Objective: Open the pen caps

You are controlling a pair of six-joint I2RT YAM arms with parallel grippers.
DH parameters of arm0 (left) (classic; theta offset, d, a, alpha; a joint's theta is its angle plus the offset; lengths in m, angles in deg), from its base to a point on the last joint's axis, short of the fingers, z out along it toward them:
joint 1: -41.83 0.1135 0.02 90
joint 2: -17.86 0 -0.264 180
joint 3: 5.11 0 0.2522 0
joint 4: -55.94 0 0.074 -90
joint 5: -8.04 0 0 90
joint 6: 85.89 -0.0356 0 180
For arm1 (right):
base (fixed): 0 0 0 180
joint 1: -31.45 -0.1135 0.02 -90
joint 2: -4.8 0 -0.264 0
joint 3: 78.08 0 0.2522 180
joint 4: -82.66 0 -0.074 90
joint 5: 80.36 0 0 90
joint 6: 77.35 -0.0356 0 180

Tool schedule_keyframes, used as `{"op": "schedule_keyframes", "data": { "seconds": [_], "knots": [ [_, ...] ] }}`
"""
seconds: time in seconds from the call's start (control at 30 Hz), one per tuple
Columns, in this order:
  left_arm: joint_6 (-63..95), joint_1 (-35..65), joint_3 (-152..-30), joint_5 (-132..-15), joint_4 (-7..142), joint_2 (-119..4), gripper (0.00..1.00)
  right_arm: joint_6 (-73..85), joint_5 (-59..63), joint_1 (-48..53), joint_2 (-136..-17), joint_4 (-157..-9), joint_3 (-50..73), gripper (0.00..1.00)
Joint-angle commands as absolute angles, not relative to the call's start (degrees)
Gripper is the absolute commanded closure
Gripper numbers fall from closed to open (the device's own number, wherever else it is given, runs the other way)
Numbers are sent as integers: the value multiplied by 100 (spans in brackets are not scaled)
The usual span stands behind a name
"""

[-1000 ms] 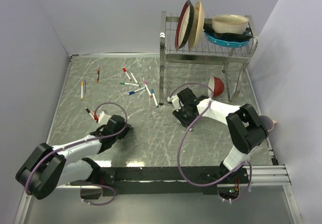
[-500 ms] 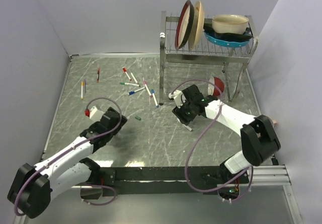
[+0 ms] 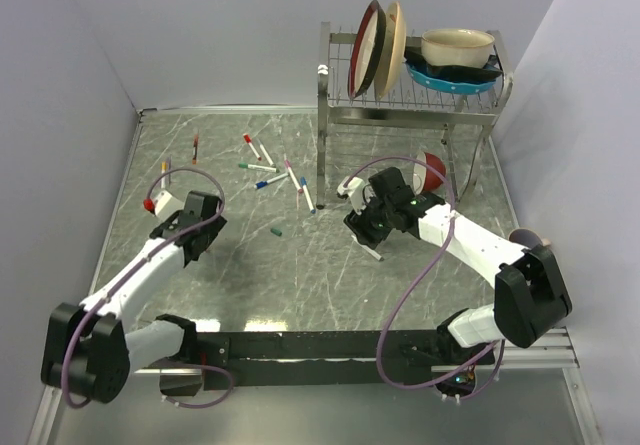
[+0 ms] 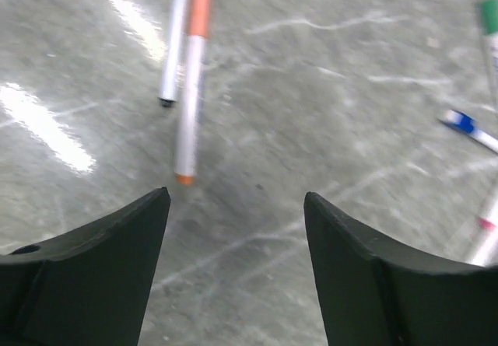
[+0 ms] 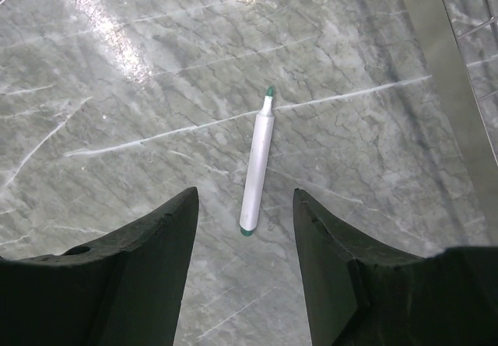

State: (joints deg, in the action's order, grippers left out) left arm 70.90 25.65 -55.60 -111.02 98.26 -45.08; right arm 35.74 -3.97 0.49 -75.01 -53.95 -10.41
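Note:
My left gripper (image 3: 170, 208) is open and empty at the table's left. Just ahead of it lies a white pen (image 4: 189, 97) with an orange pen cap (image 4: 201, 8), beside a second white pen (image 4: 173, 43). My right gripper (image 3: 363, 229) is open too, hanging over an uncapped green-tipped pen (image 5: 257, 167) that lies flat on the table ahead of its fingertips. A loose green cap (image 3: 276, 232) lies alone mid-table. Several capped pens (image 3: 270, 170) lie scattered at the back, among them a green-capped one (image 4: 489, 15) and a blue one (image 4: 465, 124).
A metal dish rack (image 3: 400, 105) on legs stands at the back right, holding plates and bowls. A red and white bowl (image 3: 430, 170) sits under it, close behind my right arm. Grey walls close in the table's left and right sides.
My left gripper opened and swung up and left toward the orange-capped pen. A green cap now lies mid-table where none showed before. My right gripper opened and rose.

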Motion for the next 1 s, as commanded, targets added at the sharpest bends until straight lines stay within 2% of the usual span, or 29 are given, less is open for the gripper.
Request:
{"op": "schedule_keyframes", "data": {
  "seconds": [0.0, 0.17, 0.2, 0.37, 0.63, 0.8, 0.83, 0.97],
  "knots": [
    [6986, 2768, -5868, -11334, 10319, -5078, 27, 3647, -495, 87, -7316, -5405, -1070, 40],
    [6845, 2856, -5948, -11255, 10135, -5395, 31, 3664, -539, 78, -7246, -5405, -1097, 40],
    [6793, 2908, -5939, -11228, 10056, -5430, 34, 3673, -539, 78, -7237, -5405, -1097, 40],
    [6634, 3023, -5982, -11079, 9924, -5781, 35, 3673, -574, 87, -7185, -5405, -1105, 40],
    [6300, 3076, -6088, -10798, 9765, -6290, 47, 3708, -688, 78, -6965, -5440, -1149, 40],
    [6195, 3084, -6281, -10754, 9941, -6634, 64, 3717, -785, 78, -6894, -5405, -1149, 40],
    [6169, 3076, -6308, -10727, 9984, -6747, 64, 3717, -811, 87, -6868, -5405, -1149, 40],
    [6072, 3084, -6352, -10666, 9985, -6819, 76, 3717, -943, 78, -6727, -5414, -1167, 40]
  ]
}}
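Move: Below the left hand and to its left lies the orange-capped pen, its middle about 5 cm left, 3 cm ahead and 7 cm down; its tail reaches back almost under the fingers. The black-capped pen lies alongside, roughly 4 cm farther left and 2 cm farther out than that middle. A loose green cap is some 17 cm to the left hand's right and 4 cm ahead. From the right hand, the orange-capped pen is about 45 cm left, 3 cm ahead, 8 cm down. Sinking about 6.5 cm onto the tail end of the orange-capped pen, the left hand shifts some 2 cm left early on and tips its fingers about 20 degrees steeper. Its fingers narrow all the way down, most near the end, until they straddle the barrel just short of its tail and seem to touch it. The right hand, still part-open and empty, eases up about 2 cm above the uncapped pen. ##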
